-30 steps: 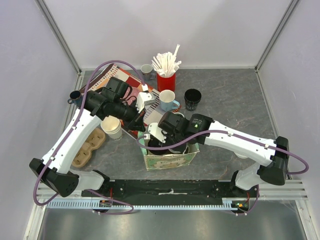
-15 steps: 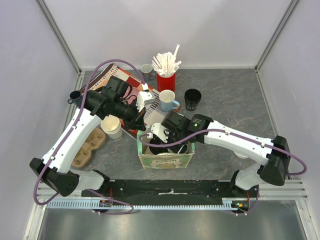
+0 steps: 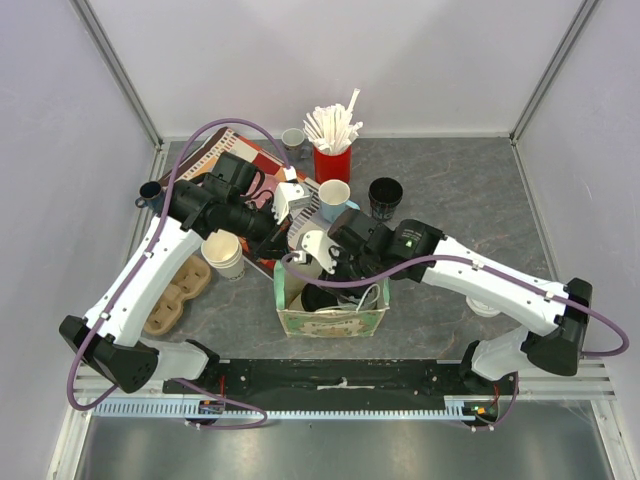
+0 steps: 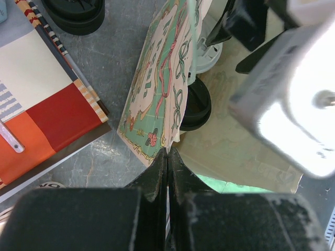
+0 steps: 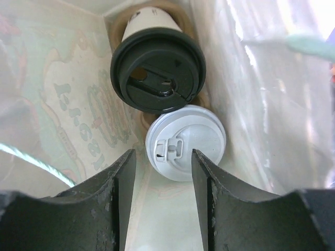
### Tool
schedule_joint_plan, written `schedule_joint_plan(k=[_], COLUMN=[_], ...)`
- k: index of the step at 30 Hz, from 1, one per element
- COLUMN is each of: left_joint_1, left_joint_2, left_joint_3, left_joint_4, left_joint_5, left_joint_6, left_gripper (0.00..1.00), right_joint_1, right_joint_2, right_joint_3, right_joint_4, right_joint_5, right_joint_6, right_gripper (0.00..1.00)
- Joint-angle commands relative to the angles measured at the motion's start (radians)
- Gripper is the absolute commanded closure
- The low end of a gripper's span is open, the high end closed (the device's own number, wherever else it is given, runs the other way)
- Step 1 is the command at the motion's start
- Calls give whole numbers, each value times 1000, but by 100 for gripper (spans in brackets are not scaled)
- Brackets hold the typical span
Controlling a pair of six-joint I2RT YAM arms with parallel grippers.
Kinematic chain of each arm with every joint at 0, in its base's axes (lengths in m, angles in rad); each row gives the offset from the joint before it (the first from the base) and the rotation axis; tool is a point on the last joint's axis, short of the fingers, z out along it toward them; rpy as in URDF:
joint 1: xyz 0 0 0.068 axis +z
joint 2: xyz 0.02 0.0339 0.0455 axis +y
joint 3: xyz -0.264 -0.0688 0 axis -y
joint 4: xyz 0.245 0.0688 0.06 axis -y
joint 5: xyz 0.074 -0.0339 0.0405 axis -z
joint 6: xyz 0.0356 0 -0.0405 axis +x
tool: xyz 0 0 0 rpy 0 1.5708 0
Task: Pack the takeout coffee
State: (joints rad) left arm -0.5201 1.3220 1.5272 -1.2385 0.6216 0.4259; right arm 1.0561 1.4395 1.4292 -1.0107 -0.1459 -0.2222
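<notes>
Two takeout coffee cups stand side by side inside the green patterned paper bag. In the right wrist view one has a black lid and the other a white lid. My right gripper hangs open just above the white lid, touching neither cup. In the top view it reaches down into the bag's mouth. My left gripper is shut on the bag's upper edge, at the bag's left rim.
Behind the bag stand a light-blue mug, a black cup and a red holder of white sticks. At left are an open paper cup, a cardboard carrier and a striped mat.
The right jaws have opened and the right wrist has risen and drawn back from the bag's bottom. The bag shifted slightly left and squared up. The left arm kept its hold.
</notes>
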Motion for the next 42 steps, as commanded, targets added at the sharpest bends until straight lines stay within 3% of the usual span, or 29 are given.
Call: schedule_joint_plan(k=[1, 17, 42], left_joint_1=[3, 3, 3], left_joint_2=[3, 5, 2], left_joint_3=[42, 39, 57], left_joint_4=[24, 19, 19], left_joint_5=[18, 18, 3], left_joint_6=[24, 27, 25], left_gripper=[98, 98, 95], right_joint_1=[-1, 1, -1], right_joint_2=[-40, -40, -85], right_joint_3=[83, 255, 421], right_joint_4=[-29, -19, 222], right_joint_5=[-17, 31, 163], right_joint_6=[7, 53, 215], right_gripper=[45, 31, 19])
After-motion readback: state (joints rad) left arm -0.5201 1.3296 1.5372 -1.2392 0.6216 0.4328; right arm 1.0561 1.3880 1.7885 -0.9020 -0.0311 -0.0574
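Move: My right hand is inside the bag, empty. The white-lidded cup is below it, its middle about 14 cm down and 2 cm to the left. The black-lidded cup stands some 9 cm left of that cup and level with it. On the table beyond the bag, the blue mug is roughly 18 cm ahead of my right hand and 2 cm left. From my left hand, the white-lidded cup lies about 15 cm right, 8 cm back and 16 cm down. My right hand, already clear of the white-lidded cup, rises some 16 cm up out of the bag, drifting slightly forward and left. My wrist rolls and tilts about 30 degrees so the fingers swing up from pointing down towards the left, and they spread wider. My left hand stays still and keeps pinching the bag's rim. ##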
